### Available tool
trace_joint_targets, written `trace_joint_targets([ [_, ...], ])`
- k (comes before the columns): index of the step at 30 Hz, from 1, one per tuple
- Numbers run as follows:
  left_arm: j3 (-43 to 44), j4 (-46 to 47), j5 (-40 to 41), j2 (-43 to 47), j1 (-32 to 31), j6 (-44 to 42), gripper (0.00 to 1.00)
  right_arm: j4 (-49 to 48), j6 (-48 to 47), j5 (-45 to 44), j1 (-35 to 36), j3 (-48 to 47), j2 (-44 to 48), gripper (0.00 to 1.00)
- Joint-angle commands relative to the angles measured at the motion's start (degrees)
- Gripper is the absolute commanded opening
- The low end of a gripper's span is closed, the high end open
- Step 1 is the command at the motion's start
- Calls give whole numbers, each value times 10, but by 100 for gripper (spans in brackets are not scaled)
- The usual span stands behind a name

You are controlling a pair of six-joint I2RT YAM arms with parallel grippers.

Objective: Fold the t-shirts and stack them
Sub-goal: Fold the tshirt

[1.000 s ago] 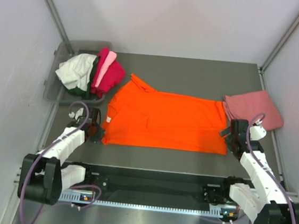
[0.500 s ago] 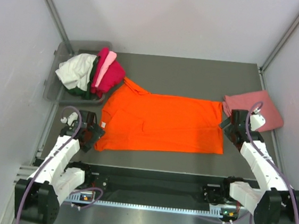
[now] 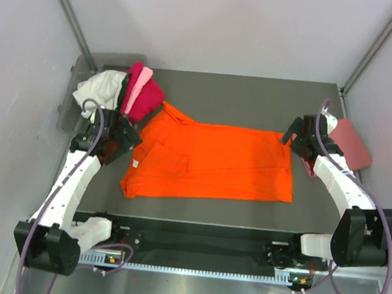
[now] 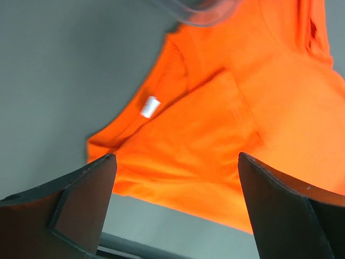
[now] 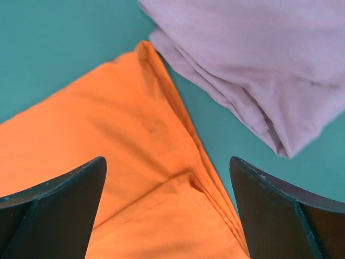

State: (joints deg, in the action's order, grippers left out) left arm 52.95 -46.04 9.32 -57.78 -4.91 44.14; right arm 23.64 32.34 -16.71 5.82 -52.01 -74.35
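Observation:
A bright orange t-shirt [image 3: 212, 163] lies spread flat across the middle of the table. My left gripper [image 3: 128, 134] hovers open over its left end, beside the collar and white label [image 4: 150, 106], with nothing between its fingers. In the left wrist view the left gripper [image 4: 177, 162] has orange cloth [image 4: 226, 118] and bare table beneath it. My right gripper [image 3: 296, 138] is open above the shirt's far right corner. The right wrist view shows the right gripper [image 5: 167, 162] over the orange hem [image 5: 161, 124]. A folded salmon-pink t-shirt [image 3: 353, 144] lies just right of it, looking lilac in that view [image 5: 253, 65].
A grey plastic bin [image 3: 69, 109] stands at the far left, with white [image 3: 96, 91], magenta [image 3: 145, 98] and light pink [image 3: 138, 85] shirts spilling over its rim. Its clear edge [image 4: 205, 11] shows above the left gripper. Enclosure walls stand close on both sides.
The left gripper has opened, let go of the orange shirt's near left edge and moved away towards the bin. The right gripper has moved farther back to the shirt's far right corner.

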Motion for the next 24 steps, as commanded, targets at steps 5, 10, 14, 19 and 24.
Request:
trace_joint_targets([
  [5, 93, 94, -142, -76, 0, -108, 99, -31, -91, 82, 0, -95, -70, 91],
  [10, 130, 137, -163, -142, -7, -100, 97, -26, -110, 88, 0, -152, -123, 82],
  [14, 178, 151, -180, -218, -28, -111, 97, -18, -125, 87, 0, -194, -176, 79],
  [19, 219, 168, -157, -273, -51, -120, 98, -12, -132, 52, -2, -239, -229, 78],
  [24, 257, 197, -152, -319, -52, -106, 98, -12, -137, 58, -7, -282, -294, 66],
])
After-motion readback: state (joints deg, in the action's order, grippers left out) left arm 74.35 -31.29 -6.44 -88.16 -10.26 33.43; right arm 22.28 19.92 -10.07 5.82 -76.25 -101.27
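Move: The orange t-shirt's far left corner, with the sleeve, lies some 28 cm ahead of the left gripper, 14 cm to its right and 15 cm below; the tag is about 4 cm ahead, directly below, and the magenta cloth in the bin about 26 cm ahead, 2 cm right, 6 cm lower. From the right gripper, the shirt's far right corner is roughly 15 cm ahead, 3 cm right, 12 cm down, with the folded pink shirt 18 cm farther right and 3 cm nearer. Carry both empty grippers out above the orange t-shirt towards its far corners. Bring the left one forward about 14 cm and 9 cm to the right, arching up slightly on the way, turning clockwise some 25 degrees with fingers wide open. Reach the right one about 11 cm forward and a little left, turn it slightly counter-clockwise, begin to sink, and close its fingers partway on nothing. ##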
